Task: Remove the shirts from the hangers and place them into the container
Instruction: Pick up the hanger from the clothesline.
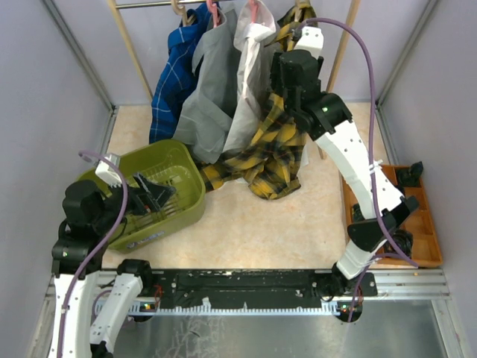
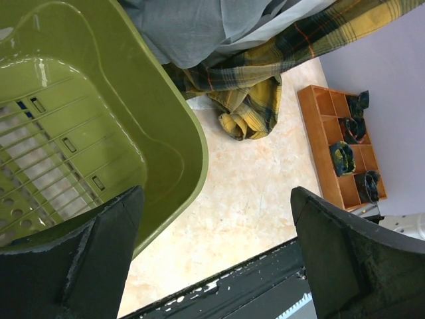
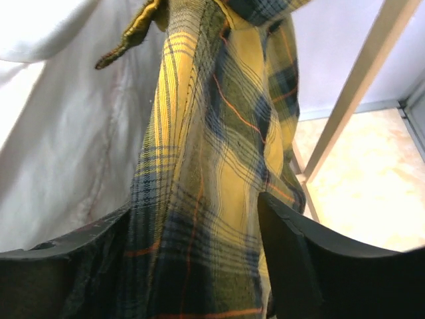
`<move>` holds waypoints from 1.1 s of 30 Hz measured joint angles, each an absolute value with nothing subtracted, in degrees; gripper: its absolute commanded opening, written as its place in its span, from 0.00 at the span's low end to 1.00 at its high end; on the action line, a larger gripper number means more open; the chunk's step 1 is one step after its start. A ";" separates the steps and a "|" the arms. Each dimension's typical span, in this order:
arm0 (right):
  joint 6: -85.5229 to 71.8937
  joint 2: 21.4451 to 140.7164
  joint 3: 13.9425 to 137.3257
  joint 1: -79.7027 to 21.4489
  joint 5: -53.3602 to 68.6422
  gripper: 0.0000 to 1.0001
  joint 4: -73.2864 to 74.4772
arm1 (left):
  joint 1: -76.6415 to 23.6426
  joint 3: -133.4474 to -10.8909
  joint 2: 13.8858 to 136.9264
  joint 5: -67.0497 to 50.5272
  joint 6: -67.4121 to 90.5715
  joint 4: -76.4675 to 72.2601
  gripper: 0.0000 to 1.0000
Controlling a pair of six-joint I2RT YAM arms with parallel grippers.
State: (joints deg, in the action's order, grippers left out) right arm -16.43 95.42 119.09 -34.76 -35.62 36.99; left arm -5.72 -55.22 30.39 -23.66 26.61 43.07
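Four shirts hang side by side from the rack: blue checked [image 1: 173, 74], grey [image 1: 209, 97], white [image 1: 250, 67] and yellow-and-black plaid [image 1: 272, 153], whose tail drags on the table. Pink hangers [image 1: 214, 11] and a pale hanger [image 1: 179, 9] poke out above the collars. My right gripper [image 3: 196, 266] is raised at the plaid shirt [image 3: 212, 166], open, a finger on each side of the hanging cloth. Beside it is the white shirt [image 3: 66, 146]. My left gripper [image 2: 216, 252] is open and holds nothing, above the olive-green container [image 2: 172, 133], which has no shirt in it.
An orange divided tray [image 1: 417, 216] of black parts lies at the right table edge. Slanting wooden rack poles [image 3: 358, 86] stand behind the shirts. Grey walls close in the table on three sides. The black rail [image 1: 253, 283] runs along the near edge.
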 measured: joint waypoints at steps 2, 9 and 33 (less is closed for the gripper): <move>-15.49 95.66 119.09 -34.76 -37.80 0.42 37.43 | -5.72 -55.22 30.02 -22.85 26.72 43.40 0.97; -12.10 94.59 119.37 -33.26 -39.24 0.00 37.71 | -5.72 -55.24 29.56 -20.78 26.72 43.83 0.97; -1.08 87.83 124.57 -29.06 -16.16 0.00 37.76 | -5.72 -54.35 34.33 -20.84 27.20 38.89 0.96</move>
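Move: The right hand has the front fold of the plaid shirt practically between its finger pads, about 1 cm ahead. The shirt's hanger is roughly 22 cm above, 8 cm farther out and 5 cm to the right. The white shirt's middle hangs some 8 cm to the hand's left, 4 cm ahead and 3 cm lower; the rack's right post is about 16 cm to the right and 10 cm ahead. From the left hand, that fold is some 26 cm ahead, 37 cm to the right and 14 cm higher. Rightward at first, about 5 cm and away from the white shirt, the right hand goes while its already closing fingers finish pinching the plaid shirt's front. It then rises nearly 9 cm in all towards hanger height, drawing back about 4 cm and drifting partly left again, fingers tipping up some 10 degrees and swinging counter-clockwise. The open left hand eases a little forward by the container. ##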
